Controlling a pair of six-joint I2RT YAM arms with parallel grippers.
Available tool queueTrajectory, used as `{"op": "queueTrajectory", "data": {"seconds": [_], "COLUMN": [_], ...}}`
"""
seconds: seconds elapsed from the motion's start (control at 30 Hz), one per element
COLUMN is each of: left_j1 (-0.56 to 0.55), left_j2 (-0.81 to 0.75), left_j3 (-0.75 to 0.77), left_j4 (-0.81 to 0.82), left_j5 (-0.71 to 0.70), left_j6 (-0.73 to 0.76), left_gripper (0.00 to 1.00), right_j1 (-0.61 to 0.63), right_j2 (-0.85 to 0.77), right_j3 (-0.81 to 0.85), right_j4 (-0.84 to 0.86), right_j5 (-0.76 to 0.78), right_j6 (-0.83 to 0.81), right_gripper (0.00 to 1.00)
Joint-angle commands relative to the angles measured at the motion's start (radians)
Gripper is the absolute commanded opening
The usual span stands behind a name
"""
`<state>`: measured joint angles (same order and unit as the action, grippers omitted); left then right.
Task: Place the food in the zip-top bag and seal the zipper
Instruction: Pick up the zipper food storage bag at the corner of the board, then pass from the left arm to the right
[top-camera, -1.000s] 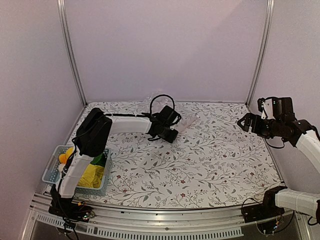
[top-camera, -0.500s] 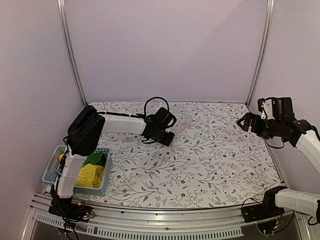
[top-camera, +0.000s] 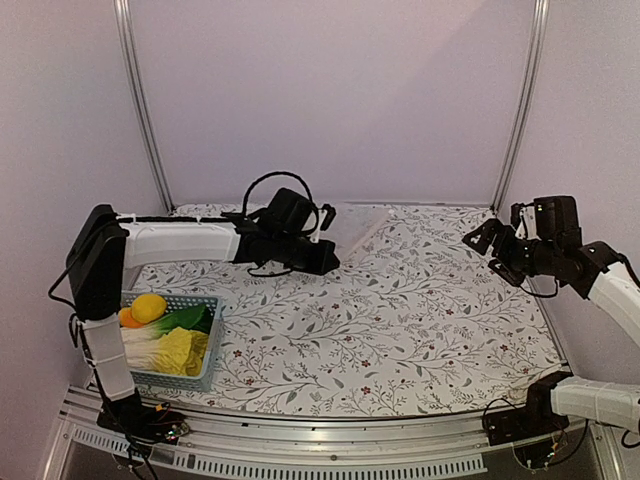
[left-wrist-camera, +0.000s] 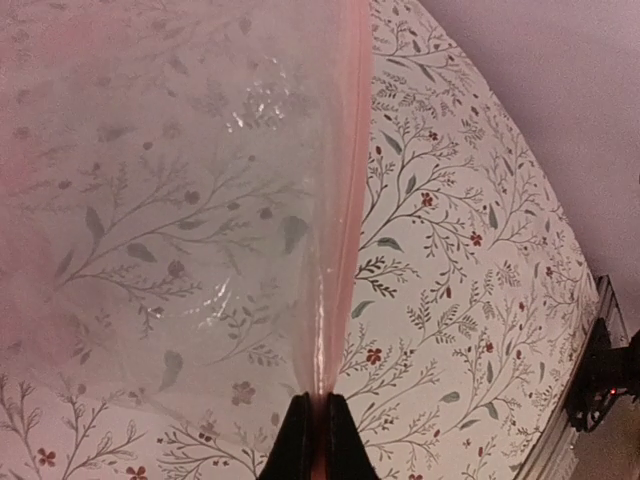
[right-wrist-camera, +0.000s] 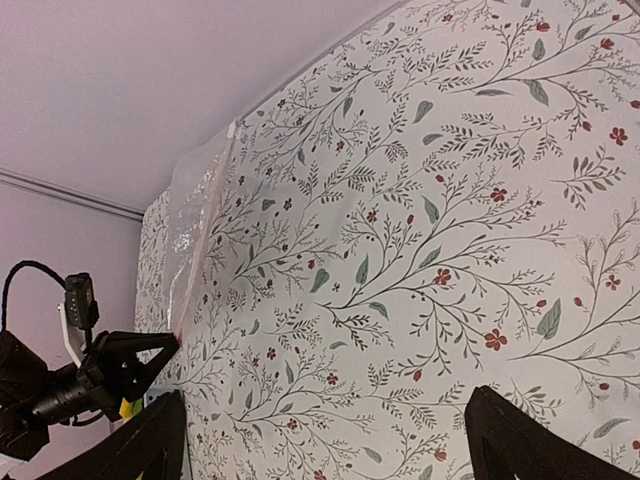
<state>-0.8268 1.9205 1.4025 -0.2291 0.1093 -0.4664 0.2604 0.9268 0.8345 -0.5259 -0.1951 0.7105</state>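
The clear zip-top bag (top-camera: 357, 224) lies at the back middle of the table, one edge lifted. My left gripper (top-camera: 322, 252) is shut on that edge. In the left wrist view the fingertips (left-wrist-camera: 316, 445) pinch the pinkish zipper strip (left-wrist-camera: 340, 190), and the bag's sheet (left-wrist-camera: 170, 190) hangs to the left of it. The food lies in the blue basket (top-camera: 112, 352): yellow fruit (top-camera: 150, 306), orange fruit (top-camera: 127, 318), bok choy (top-camera: 190, 319) and napa cabbage (top-camera: 176, 351). My right gripper (top-camera: 481, 238) is open and empty above the table's right side. In its wrist view (right-wrist-camera: 335, 440) the bag (right-wrist-camera: 198, 215) shows far off.
The basket stands at the front left corner, under the left arm's upright link. Metal frame posts (top-camera: 140, 100) stand at the back corners, with walls behind and on both sides. The left gripper (right-wrist-camera: 135, 362) shows in the right wrist view, at the bag's lower corner.
My left arm has swung left and up, lifting the bag's edge with it and uncovering the basket. My right gripper has shifted slightly left.
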Motion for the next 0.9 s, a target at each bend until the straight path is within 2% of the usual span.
{"op": "queueTrajectory", "data": {"seconds": [0.0, 0.1, 0.23, 0.4, 0.87], "left_j1": [-0.009, -0.011, -0.016, -0.036, -0.097], "left_j2": [-0.082, -0.12, -0.162, -0.201, -0.263], "left_j3": [-0.065, -0.115, -0.187, -0.224, -0.315], "left_j4": [0.101, 0.172, 0.301, 0.324, 0.422], "left_j5": [0.166, 0.233, 0.294, 0.316, 0.3], "left_j6": [-0.113, -0.183, -0.258, -0.288, -0.389], "left_gripper": [0.0, 0.0, 0.0, 0.0, 0.0], "right_j1": [0.083, 0.142, 0.195, 0.207, 0.233], "right_j2": [0.002, 0.018, 0.081, 0.177, 0.381], "right_j3": [-0.019, -0.004, 0.054, 0.096, 0.157], "right_j4": [0.135, 0.195, 0.201, 0.232, 0.366], "right_j5": [-0.02, -0.002, 0.042, 0.051, 0.005], "right_j6": [0.172, 0.236, 0.236, 0.231, 0.251], "right_gripper": [0.97, 0.91, 0.82, 0.72, 0.6]}}
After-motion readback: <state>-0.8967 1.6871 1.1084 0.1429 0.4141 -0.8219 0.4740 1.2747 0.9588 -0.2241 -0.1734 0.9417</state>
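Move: The right hand, open and empty, goes for the free far end of the bag's pink zipper, about 20 cm ahead, 18 cm to its left and 10 cm lower. The left hand already pinches the zipper's near corner; that far end lies about 15 cm ahead of it, 10 cm to its right and roughly level. The food basket sits some 32 cm to the left hand's left, 14 cm back and 8 cm below. Left keeps pinching, drawing back and up; right, narrowing, reaches 10 cm left, then forward, towards zipper's far end. ##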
